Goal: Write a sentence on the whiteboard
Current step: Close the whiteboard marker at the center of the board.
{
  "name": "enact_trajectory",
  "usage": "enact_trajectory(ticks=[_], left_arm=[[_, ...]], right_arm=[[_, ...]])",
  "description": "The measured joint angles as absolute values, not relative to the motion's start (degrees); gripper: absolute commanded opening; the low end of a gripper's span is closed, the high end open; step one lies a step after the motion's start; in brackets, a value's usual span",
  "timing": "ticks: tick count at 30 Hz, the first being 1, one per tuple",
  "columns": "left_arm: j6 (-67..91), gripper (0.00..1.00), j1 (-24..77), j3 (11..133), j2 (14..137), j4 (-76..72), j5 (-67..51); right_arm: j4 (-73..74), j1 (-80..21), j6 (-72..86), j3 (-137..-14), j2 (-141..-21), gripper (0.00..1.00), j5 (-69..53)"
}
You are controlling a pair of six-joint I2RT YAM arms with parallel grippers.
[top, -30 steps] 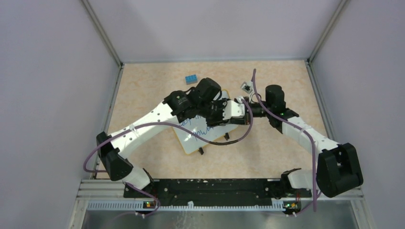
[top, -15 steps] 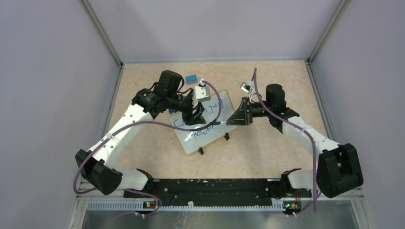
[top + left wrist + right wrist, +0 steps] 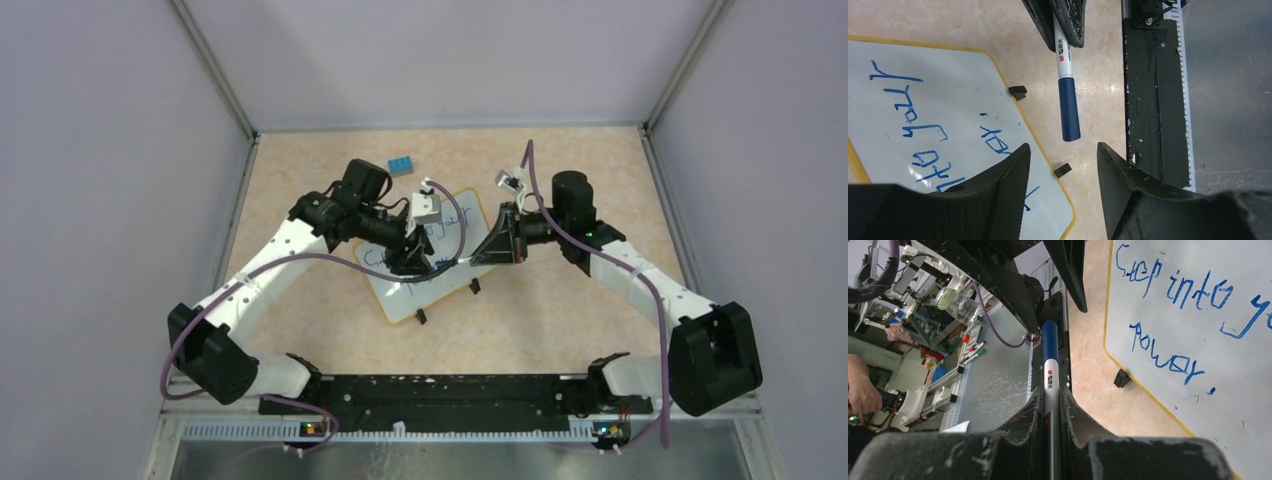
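Note:
The whiteboard (image 3: 425,300) lies flat at the table's middle, yellow-rimmed, with the blue sentence (image 3: 1173,290) in two lines reading "Step into yo… power." My right gripper (image 3: 478,257) hovers over the board's right edge, shut on a white marker (image 3: 1050,375) whose blue cap (image 3: 1068,112) points at my left gripper. My left gripper (image 3: 1063,150) is open with nothing between its fingers (image 3: 1003,190). The cap's end hangs just in front of that gap, apart from both fingers. In the top view the left gripper (image 3: 420,265) sits over the whiteboard's middle and hides part of the writing.
A small blue brick (image 3: 401,166) lies behind the board near the back wall. Two black clip feet (image 3: 1017,91) stick out of the board's near edge. The black mounting rail (image 3: 430,395) runs along the table's near edge. Grey walls close in three sides.
My left gripper, crowded against the right gripper's tip a second ago, has drawn back left off the marker and opened, then crept toward it again. The right arm shifted slightly left.

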State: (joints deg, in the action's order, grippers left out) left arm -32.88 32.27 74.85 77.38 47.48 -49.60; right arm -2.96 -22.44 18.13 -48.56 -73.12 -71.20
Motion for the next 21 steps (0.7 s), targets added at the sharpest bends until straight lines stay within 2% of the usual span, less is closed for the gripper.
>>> enact_trajectory(ticks=[7,18,21], left_arm=[[-31.73,0.47,32.73,74.61,79.61,46.44,-51.18],[-29.32,0.08,36.01,74.39,80.53,45.39,-51.0],[-27.55,0.01,36.07,74.37,80.53,44.95,-49.93]], right_arm=[[-2.35,-23.18,18.04,-48.88,-73.1,0.0,-71.22],[-2.0,-23.73,18.06,-48.88,-73.1,0.0,-70.61],[-1.98,-23.79,18.02,-48.88,-73.12,0.0,-69.93]])
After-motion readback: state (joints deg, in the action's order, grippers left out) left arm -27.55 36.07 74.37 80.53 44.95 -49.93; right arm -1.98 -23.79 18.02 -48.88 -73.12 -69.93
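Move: The blue cap of the marker, which the right gripper holds level and pointing left, has its middle about 4 cm to the left hand's right, 1 cm back and 2 cm lower, and some 6 cm to the right hand's left, 1 cm below it. Under the left hand lies the whiteboard, its centre about 17 cm down and 1 cm ahead and to the left. The board's nearer-right black clip sits some 10 cm right and 5 cm back of the left hand; the other clip is about 11 cm back and 2 cm left. The left hand eases its open fingers over the end of the blue cap, going about 2 cm to its right, roughly 1.5 cm down and 1 cm back with a slight tilt of some 5 degrees, and closes them from over half open to nearly shut, so that they come to pinch the cap near its tip. The right hand stays practically in place above the board and keeps its grip on the marker's body, holding the capped end out for the left fingers. ##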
